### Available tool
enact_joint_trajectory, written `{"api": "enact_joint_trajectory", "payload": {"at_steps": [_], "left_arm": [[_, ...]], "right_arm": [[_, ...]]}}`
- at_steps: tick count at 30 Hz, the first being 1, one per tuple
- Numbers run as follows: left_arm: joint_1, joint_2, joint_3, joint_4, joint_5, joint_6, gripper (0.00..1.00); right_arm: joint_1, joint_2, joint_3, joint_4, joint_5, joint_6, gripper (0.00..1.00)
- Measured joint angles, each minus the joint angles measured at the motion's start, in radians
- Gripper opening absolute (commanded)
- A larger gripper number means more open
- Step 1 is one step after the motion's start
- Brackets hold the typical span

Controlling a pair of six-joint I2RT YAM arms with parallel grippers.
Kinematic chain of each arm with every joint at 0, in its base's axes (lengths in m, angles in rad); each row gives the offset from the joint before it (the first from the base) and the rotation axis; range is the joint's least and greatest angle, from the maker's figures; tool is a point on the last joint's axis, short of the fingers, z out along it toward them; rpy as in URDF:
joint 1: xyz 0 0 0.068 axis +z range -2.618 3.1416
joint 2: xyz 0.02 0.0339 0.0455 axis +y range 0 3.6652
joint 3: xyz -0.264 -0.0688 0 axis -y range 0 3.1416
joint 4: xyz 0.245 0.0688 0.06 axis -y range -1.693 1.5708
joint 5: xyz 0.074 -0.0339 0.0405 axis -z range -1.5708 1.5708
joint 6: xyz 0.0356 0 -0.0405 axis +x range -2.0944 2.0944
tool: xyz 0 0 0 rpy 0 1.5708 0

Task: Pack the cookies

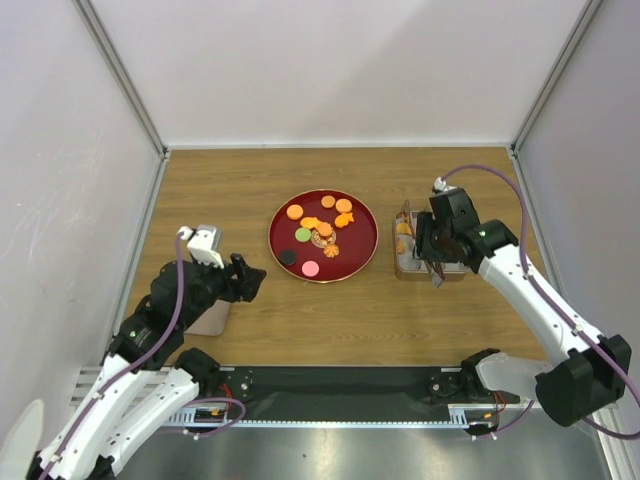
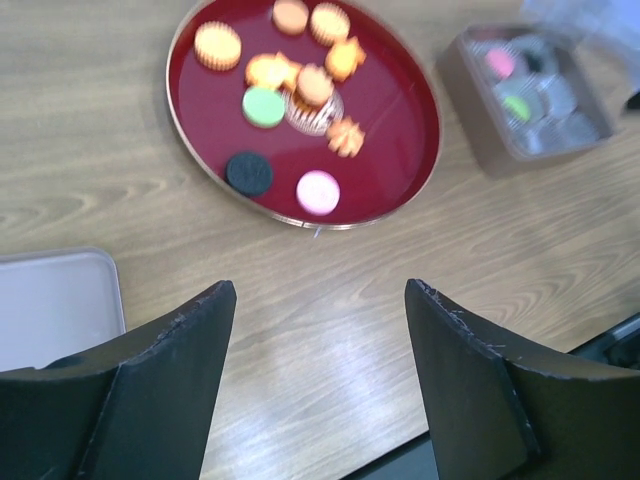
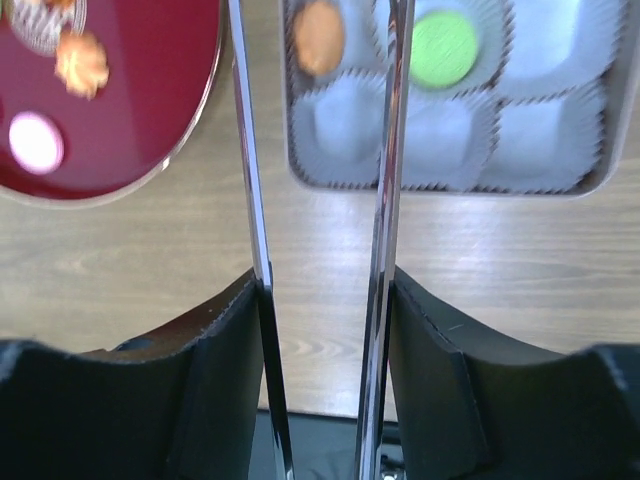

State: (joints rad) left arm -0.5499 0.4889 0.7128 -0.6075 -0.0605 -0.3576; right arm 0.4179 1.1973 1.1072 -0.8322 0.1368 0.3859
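The cookies (image 1: 322, 232) lie on a dark-red plate (image 1: 360, 258) mid-table: round orange, green (image 2: 264, 106), black (image 2: 249, 173) and pink (image 2: 318, 192) ones, plus orange fish shapes. A metal tin (image 1: 405, 270) of white paper cups stands right of the plate and holds an orange cookie (image 3: 319, 38) and a green one (image 3: 444, 47). My right gripper (image 3: 322, 275) is shut on metal tongs (image 3: 250, 150), whose blades reach over the tin's left cups with the orange cookie between them; their tips run off the top of the right wrist view. My left gripper (image 2: 319, 285) hangs open and empty, near and left of the plate.
A pale flat lid (image 2: 55, 305) lies on the table under my left arm, near the left wall. White walls close the table on the left, back and right. The black base rail (image 1: 340, 385) runs along the near edge.
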Motion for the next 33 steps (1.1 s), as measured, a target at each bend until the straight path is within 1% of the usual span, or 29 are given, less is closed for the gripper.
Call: {"api": "enact_joint_trajectory", "payload": {"at_steps": [3,7,10,14,18,26,29,33], "left_arm": [[-0.007,-0.034,0.0,0.005,0.0,0.0,0.75],[-0.012,-0.026,0.0,0.006,0.003,0.0,0.74],[-0.013,-0.013,0.0,0.006,0.012,0.0,0.75],[-0.014,-0.006,0.0,0.006,0.014,0.0,0.75],[-0.015,-0.006,0.0,0.006,0.012,0.0,0.75],[-0.015,-0.005,0.0,0.006,0.011,0.0,0.75],[-0.015,-0.005,0.0,0.006,0.012,0.0,0.75],[-0.015,-0.005,0.0,0.007,0.012,0.0,0.75]], "right_arm": [[0.024,-0.027,-0.032,-0.008,-0.042,0.006,0.51],[0.117,-0.01,-0.019,-0.011,-0.039,0.008,0.51],[0.194,0.044,0.032,-0.016,-0.03,0.012,0.52],[0.263,0.145,0.109,-0.003,-0.018,0.007,0.52],[0.286,0.221,0.136,0.015,-0.016,-0.001,0.53],[0.312,0.327,0.141,0.066,-0.017,-0.03,0.56],[0.324,0.362,0.149,0.08,-0.018,-0.043,0.55],[0.341,0.437,0.197,0.102,-0.016,-0.051,0.56]]}}
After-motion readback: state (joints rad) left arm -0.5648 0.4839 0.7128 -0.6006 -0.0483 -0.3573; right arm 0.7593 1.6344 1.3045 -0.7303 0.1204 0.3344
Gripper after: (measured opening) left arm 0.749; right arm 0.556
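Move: Some 18 cm to the right hand's left and 3 cm ahead, about 16 cm below it, lies the flower-shaped orange cookie on the red tray. The round orange cookie sits about 5 cm farther out than it and 2 cm more to the left; the pink cookie is roughly 4 cm nearer the base and 5 cm left of it. The box is under the right hand, 5 cm ahead and 4 cm right. From the left hand, the flower cookie is 9 cm ahead, 14 cm right, 20 cm down. Leaving the box, the right hand, still holding the spread tongs, swings about 14 cm left to the red tray, easing back a little at first and coming forward again, then sinks some 5 cm in the later half, towards the flower cookie and the round orange one. The wrist turns some 20 degrees counter-clockwise on the way; the fingers keep their grip. ##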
